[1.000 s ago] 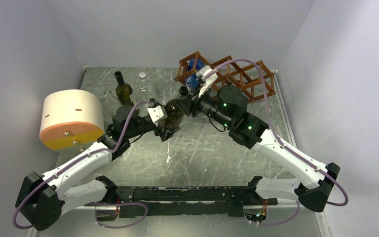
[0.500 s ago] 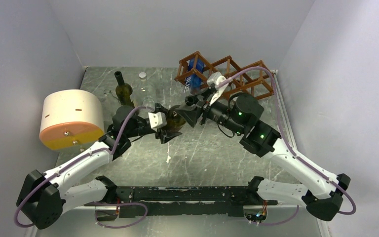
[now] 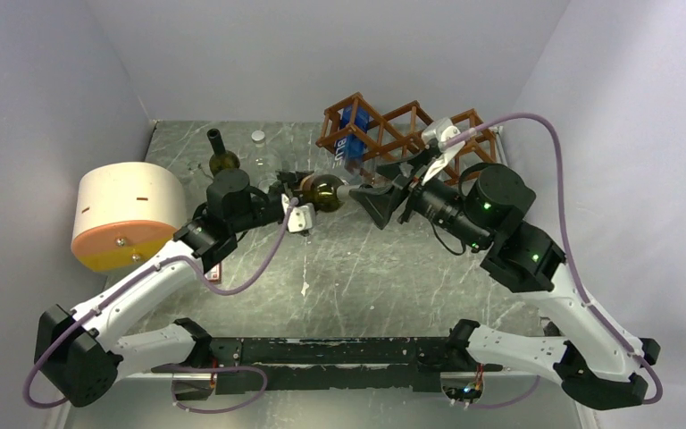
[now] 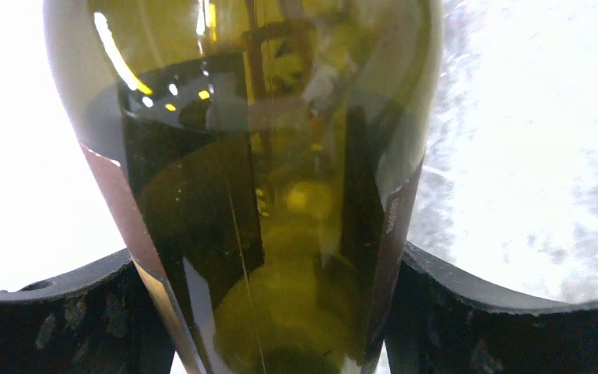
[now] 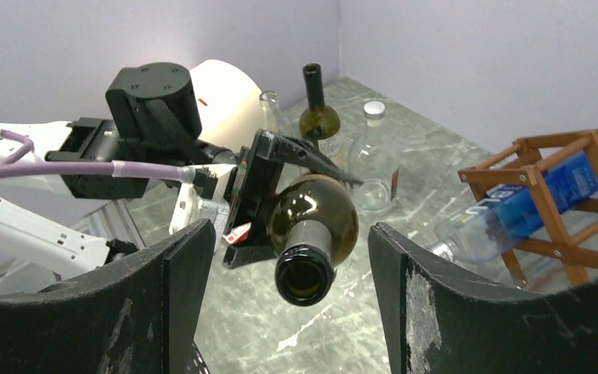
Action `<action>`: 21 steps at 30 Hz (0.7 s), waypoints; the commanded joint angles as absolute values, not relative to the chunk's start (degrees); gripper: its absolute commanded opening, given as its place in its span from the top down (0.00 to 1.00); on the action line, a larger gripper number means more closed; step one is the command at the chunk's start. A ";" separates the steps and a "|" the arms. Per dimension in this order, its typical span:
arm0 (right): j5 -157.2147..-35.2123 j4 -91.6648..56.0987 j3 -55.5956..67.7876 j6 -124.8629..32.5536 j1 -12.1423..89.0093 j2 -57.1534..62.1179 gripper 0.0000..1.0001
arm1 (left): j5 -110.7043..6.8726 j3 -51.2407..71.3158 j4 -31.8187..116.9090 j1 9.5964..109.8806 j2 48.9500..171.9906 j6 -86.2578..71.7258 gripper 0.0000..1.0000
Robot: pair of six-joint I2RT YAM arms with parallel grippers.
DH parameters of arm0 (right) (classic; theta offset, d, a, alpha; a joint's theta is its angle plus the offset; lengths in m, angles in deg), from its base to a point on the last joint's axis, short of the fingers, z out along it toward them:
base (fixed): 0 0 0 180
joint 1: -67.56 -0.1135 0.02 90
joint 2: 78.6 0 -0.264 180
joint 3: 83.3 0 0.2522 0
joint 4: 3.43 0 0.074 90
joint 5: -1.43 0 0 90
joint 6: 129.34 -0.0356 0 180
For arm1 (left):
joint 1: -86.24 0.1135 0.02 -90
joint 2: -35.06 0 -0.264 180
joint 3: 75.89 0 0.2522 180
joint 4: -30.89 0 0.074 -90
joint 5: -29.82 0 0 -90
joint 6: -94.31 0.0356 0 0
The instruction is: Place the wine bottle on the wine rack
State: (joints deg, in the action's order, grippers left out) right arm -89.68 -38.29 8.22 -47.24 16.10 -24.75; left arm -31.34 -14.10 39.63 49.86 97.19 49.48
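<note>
The wine bottle (image 3: 328,190) is dark olive glass and lies level above the table, its open mouth toward the right. My left gripper (image 3: 307,195) is shut on its body; in the left wrist view the glass (image 4: 280,156) fills the gap between both fingers (image 4: 54,319). My right gripper (image 3: 377,202) is open just right of the mouth, its fingers (image 5: 191,288) standing clear on either side of the neck (image 5: 305,269). The wine rack (image 3: 411,132), a reddish-brown lattice, stands at the back right behind the right gripper and shows again as the rack (image 5: 561,167).
A plastic bottle with a blue label (image 3: 349,134) lies in the rack's left opening. A second green bottle (image 3: 223,156) and a clear white-capped bottle (image 3: 257,145) stand at the back left. A cream and orange drum (image 3: 129,214) sits at the left wall.
My right gripper has opened off the bottle's neck and drawn back to the right. My left gripper has closed on the bottle's body and carries it, turned level, toward the back.
</note>
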 commanded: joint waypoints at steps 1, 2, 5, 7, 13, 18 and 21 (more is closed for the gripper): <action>-86.26 -49.70 13.64 -45.70 15.92 -24.98 0.24 | -36.34 -8.31 34.91 49.76 98.47 63.04 0.93; -85.53 -51.01 14.16 -45.75 15.89 -24.69 0.23 | -36.22 -7.60 33.71 49.76 98.89 64.28 0.93; -84.09 -53.70 16.60 -46.15 15.93 -23.62 0.23 | -36.56 -4.95 32.20 49.82 101.07 69.52 0.93; -83.88 -55.65 17.72 -46.28 15.93 -22.69 0.23 | -36.93 -2.27 34.11 49.77 102.95 73.70 0.93; -82.54 -61.30 17.86 -46.17 15.92 -19.74 0.23 | -35.46 0.94 37.85 49.81 104.80 86.59 0.93; -81.54 -62.97 16.97 -46.16 15.89 -17.24 0.23 | -32.44 1.32 40.70 49.57 103.62 92.16 0.93; -78.73 -63.76 16.07 -45.82 15.94 -15.01 0.23 | -32.67 0.92 41.72 48.97 102.89 96.31 0.93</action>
State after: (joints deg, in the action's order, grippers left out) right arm -82.14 -61.37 17.03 -46.65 16.10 -16.75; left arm -35.53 -2.17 44.33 49.75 105.69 87.91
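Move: The left hand holds the wine bottle, its middle only some 3 cm above the hand, neck slanting up, right and back. The wine rack lies about 21 cm ahead, 22 cm right and 18 cm below the left hand; the blue bottle is 22 cm ahead, 9 cm right, also 18 cm below. From the empty right hand, the wine bottle's middle is roughly 5 cm ahead, 7 cm left and 13 cm below, its mouth close to those fingertips. Keeping its grip on the wine bottle's body, the left hand carries it about 5 cm forward and as much up, rolling some 35 degrees so that the neck swings back and down. The right hand, fingers staying open, eases about 2 cm right, then sinks some 7 cm with a slight forward drift, tipping its fingers down around 20 degrees to follow the neck; no touch on the neck can be made out. ##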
